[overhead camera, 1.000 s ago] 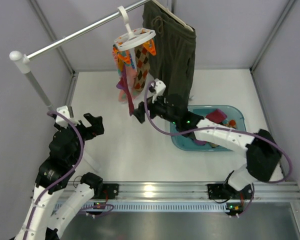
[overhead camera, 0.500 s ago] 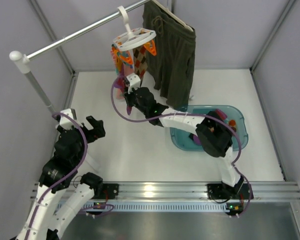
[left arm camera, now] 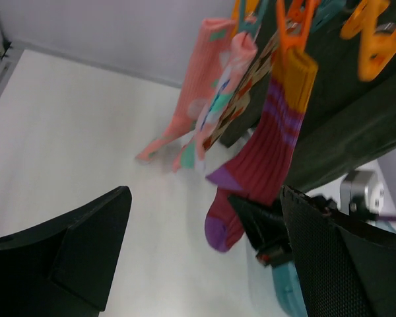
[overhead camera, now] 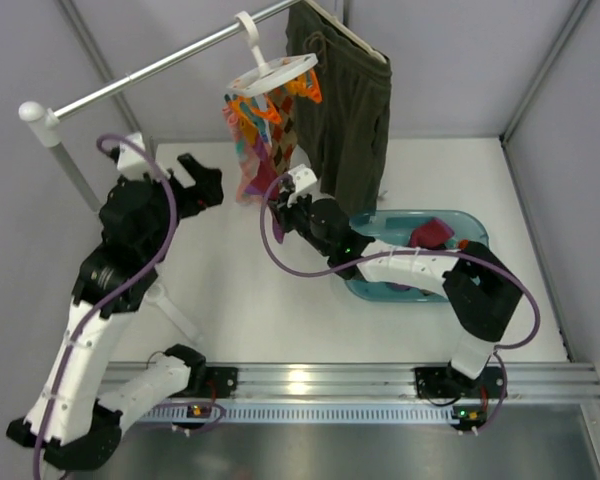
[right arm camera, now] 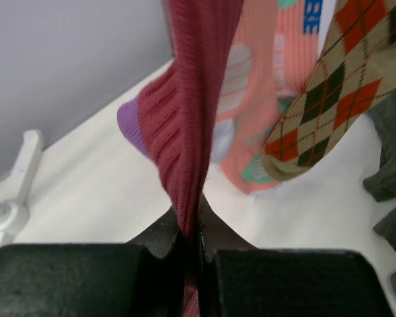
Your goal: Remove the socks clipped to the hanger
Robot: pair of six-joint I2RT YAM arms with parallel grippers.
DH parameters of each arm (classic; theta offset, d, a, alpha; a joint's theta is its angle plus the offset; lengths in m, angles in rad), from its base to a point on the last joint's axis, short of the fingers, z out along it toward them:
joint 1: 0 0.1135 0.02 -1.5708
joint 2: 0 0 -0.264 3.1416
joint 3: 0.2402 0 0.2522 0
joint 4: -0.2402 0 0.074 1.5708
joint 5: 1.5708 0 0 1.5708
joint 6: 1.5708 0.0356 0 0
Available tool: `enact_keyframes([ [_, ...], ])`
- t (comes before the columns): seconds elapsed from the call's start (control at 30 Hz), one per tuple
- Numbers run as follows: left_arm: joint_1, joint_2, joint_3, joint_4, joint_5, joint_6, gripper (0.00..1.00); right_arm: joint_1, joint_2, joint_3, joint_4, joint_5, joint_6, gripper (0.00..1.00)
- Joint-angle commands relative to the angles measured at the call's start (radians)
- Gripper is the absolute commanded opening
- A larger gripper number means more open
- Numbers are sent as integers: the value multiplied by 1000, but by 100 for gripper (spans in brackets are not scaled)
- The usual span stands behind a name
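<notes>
The white ring hanger (overhead camera: 275,72) hangs by its hook from the rail, tilted, with orange pegs (left arm camera: 297,26) holding several socks (overhead camera: 260,150). My right gripper (right arm camera: 193,231) is shut on the lower part of the maroon sock (right arm camera: 191,99), which has a purple toe and is still pegged at its orange cuff (left arm camera: 294,72). A pink sock (right arm camera: 264,99) and a diamond-pattern sock (right arm camera: 330,86) hang behind it. My left gripper (left arm camera: 204,257) is open, raised left of the socks and touching nothing. In the top view the right gripper (overhead camera: 277,205) sits just under the sock bunch.
Olive-green shorts (overhead camera: 350,110) hang on a slim hanger right beside the ring hanger. A teal tub (overhead camera: 470,222) with small items lies on the white table at right. The metal rail (overhead camera: 150,70) runs from a post at left up to the back.
My right gripper has shut on the maroon sock after reaching in under the hanger. The left arm has risen and swung toward the socks. The ring hanger now tilts.
</notes>
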State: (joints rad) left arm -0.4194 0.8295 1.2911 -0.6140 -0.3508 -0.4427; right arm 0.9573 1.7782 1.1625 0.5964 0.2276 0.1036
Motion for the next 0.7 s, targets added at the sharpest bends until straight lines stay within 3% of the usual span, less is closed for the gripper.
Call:
enact_keyframes([
  [0.0, 4, 173, 137, 129, 41, 25, 97, 12, -102, -32, 65, -49, 22, 0],
  [0.17, 8, 384, 324, 154, 33, 71, 84, 12, -164, -69, 37, -126, 10, 0],
  [0.23, 39, 449, 374, 161, 107, 64, 79, 12, -181, -87, 40, -151, 16, 0],
  [0.4, 117, 537, 433, 200, 182, 65, 73, 12, -209, -96, 33, -221, 24, 0],
  [0.67, 130, 576, 464, 253, 317, 58, 69, 15, -191, -93, 17, -257, 34, 0],
])
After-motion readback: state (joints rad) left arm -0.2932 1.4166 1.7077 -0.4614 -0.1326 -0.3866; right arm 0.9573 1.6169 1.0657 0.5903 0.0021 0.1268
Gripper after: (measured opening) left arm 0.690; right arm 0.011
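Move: The orange clip holding the maroon sock is about 18 cm ahead of the open left hand, 9 cm to its right and some 5 cm above. The pink socks hang beyond, around 23 cm ahead, 6 cm right and 8 cm below; the argyle sock is roughly 26 cm ahead, 15 cm right and 8 cm below. From the right hand, already gripping the maroon sock, the clip is about 8 cm ahead, 4 cm left and 20 cm up. Forward goes the left hand, fast at first and then easing off, some 15 cm and about 5 cm to the right, up to the maroon sock's orange clip, its fingers narrowing by nearly a third but staying well apart. The right hand keeps its pinch on the sock, draws it back about 5 cm while rising slightly, and turns a little counter-clockwise. ##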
